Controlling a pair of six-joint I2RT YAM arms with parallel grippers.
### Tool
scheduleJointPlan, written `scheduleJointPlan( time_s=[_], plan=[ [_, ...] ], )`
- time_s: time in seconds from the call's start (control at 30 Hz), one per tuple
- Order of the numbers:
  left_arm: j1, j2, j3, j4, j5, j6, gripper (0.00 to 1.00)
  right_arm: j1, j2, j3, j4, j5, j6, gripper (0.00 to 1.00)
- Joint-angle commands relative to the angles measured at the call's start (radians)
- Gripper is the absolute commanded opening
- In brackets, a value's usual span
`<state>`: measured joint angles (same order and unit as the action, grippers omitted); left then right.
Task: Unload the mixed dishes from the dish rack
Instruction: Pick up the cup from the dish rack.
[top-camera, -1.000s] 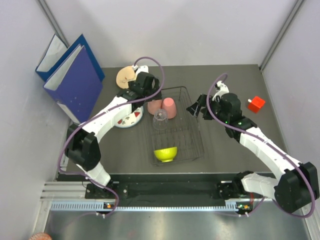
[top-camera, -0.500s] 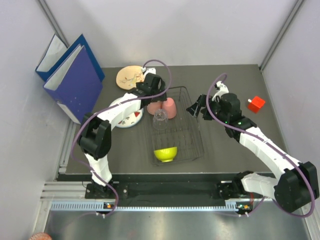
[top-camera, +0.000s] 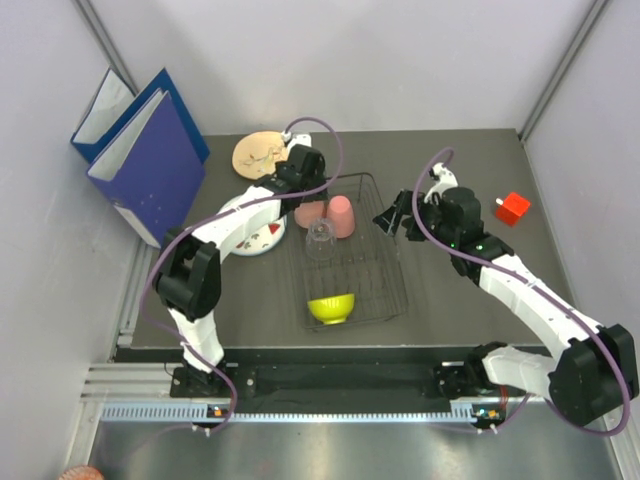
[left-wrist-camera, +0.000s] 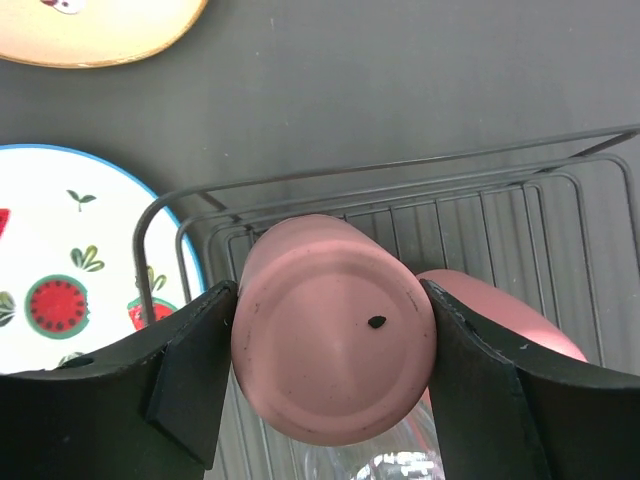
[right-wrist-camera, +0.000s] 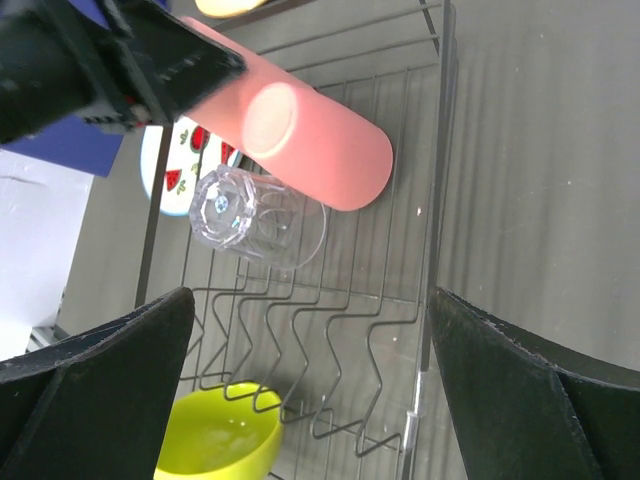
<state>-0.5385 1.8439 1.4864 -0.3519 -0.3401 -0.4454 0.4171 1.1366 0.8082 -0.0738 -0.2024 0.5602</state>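
The black wire dish rack (top-camera: 392, 292) holds two pink cups, a clear glass (top-camera: 320, 241) and a lime-yellow bowl (top-camera: 331, 307). My left gripper (top-camera: 306, 203) is over the rack's back left corner. In the left wrist view its fingers (left-wrist-camera: 200, 360) press both sides of the upturned left pink cup (left-wrist-camera: 333, 335). The second pink cup (left-wrist-camera: 525, 320) lies just to its right. The tan patterned plate (top-camera: 254, 153) and the white fruit plate (top-camera: 256, 236) lie on the table left of the rack. My right gripper (top-camera: 392, 221) is open and empty above the rack's right edge (right-wrist-camera: 436, 200).
A blue ring binder (top-camera: 150, 165) stands at the back left by the wall. A small red cube (top-camera: 513, 208) sits on the table at the right. Grey walls close in the table on three sides.
My left gripper has moved down a little at the rack's back left corner and now grips the left pink cup. The right arm has not moved.
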Motion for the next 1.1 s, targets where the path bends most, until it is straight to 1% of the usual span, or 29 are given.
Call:
scheduleJointPlan(
  time_s=[0.0, 0.17, 0.27, 0.3, 0.33, 0.4, 0.43, 0.47, 0.5, 0.53, 0.57, 0.6, 0.63, 0.67, 0.7, 0.77, 0.83, 1.0, 1.03, 1.07],
  plan=[
    [-0.003, -0.146, 0.028, 0.024, -0.036, 0.019, 0.6, 0.012, -0.038, -0.001, 0.019, 0.014, -0.011, 1.0],
    [-0.003, -0.253, 0.063, 0.03, -0.023, 0.031, 0.57, 0.012, -0.038, 0.022, 0.014, 0.03, -0.009, 1.0],
    [-0.003, -0.317, 0.068, 0.056, 0.018, 0.027, 0.56, 0.014, -0.046, 0.036, 0.014, 0.076, 0.026, 1.0],
    [-0.002, -0.333, 0.063, 0.077, 0.039, 0.021, 0.56, 0.012, -0.055, 0.017, 0.032, 0.08, 0.033, 0.99],
    [-0.002, -0.356, 0.06, 0.094, 0.12, 0.017, 0.56, 0.012, -0.089, -0.001, 0.105, 0.078, 0.052, 0.99],
    [0.0, -0.368, 0.051, 0.135, 0.224, 0.005, 0.58, 0.012, -0.136, -0.052, 0.185, 0.051, 0.091, 0.99],
    [0.002, -0.373, 0.052, 0.143, 0.334, -0.002, 0.59, 0.012, -0.164, -0.056, 0.236, 0.02, 0.092, 1.0],
    [0.005, -0.373, 0.052, 0.158, 0.416, -0.012, 0.6, 0.012, -0.17, -0.047, 0.249, -0.053, 0.081, 1.0],
    [0.012, -0.373, 0.049, 0.177, 0.47, -0.042, 0.61, 0.012, -0.182, -0.043, 0.256, -0.084, 0.076, 1.0],
    [0.017, -0.374, 0.042, 0.224, 0.569, -0.064, 0.59, 0.012, -0.193, -0.046, 0.303, -0.129, 0.086, 1.0],
    [0.024, -0.377, 0.013, 0.261, 0.617, -0.119, 0.58, 0.012, -0.204, -0.069, 0.333, -0.141, 0.099, 1.0],
    [0.041, -0.383, -0.01, 0.304, 0.662, -0.151, 0.56, 0.011, -0.233, -0.084, 0.37, -0.152, 0.127, 1.0],
    [0.051, -0.393, -0.034, 0.418, 0.749, -0.186, 0.54, 0.011, -0.247, -0.098, 0.42, -0.157, 0.139, 1.0],
    [0.063, -0.399, -0.076, 0.46, 0.775, -0.243, 0.52, 0.011, -0.262, -0.121, 0.442, -0.155, 0.15, 1.0],
    [0.067, -0.406, -0.092, 0.5, 0.794, -0.265, 0.43, 0.011, -0.291, -0.129, 0.456, -0.152, 0.165, 1.0],
    [0.075, -0.413, -0.121, 0.56, 0.817, -0.305, 0.28, 0.011, -0.31, -0.139, 0.46, -0.137, 0.168, 1.0],
    [0.075, -0.416, -0.127, 0.574, 0.825, -0.315, 0.19, 0.011, -0.325, -0.135, 0.453, -0.138, 0.167, 1.0],
    [0.075, -0.41, -0.156, 0.668, 0.872, -0.386, 0.13, 0.011, -0.299, -0.119, 0.462, -0.146, 0.168, 1.0],
    [0.075, -0.408, -0.166, 0.677, 0.877, -0.394, 0.09, 0.011, -0.291, -0.113, 0.468, -0.15, 0.167, 1.0],
    [0.075, -0.408, -0.169, 0.691, 0.882, -0.407, 0.07, 0.011, -0.282, -0.109, 0.474, -0.152, 0.167, 1.0]
  ],
)
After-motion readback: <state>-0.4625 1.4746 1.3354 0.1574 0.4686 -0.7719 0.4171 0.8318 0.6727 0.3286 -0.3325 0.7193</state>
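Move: My left hand already grips the upside-down cup at its upper end in the rack. My open right gripper, which the cup is headed for, is about 16 cm to the right, 10 back and 5 higher. The second cup stands some 8 cm right and 1 back, the glass 4 right and 6 back, both about 5 to 7 lower. From my right hand the held cup is roughly 16 cm left, 10 ahead, 8 below. Keeping my grip, I draw the cup straight up out of the rack with my left hand, about 20 cm, then carry it some 8 cm right and back towards my right gripper, rolling its left side down nearly 50 degrees and turning clockwise about 30 so the mouth swings rightward. Starting later, my right hand stays open, rises about 13 cm, backs off 5 and tilts its fingers up. ##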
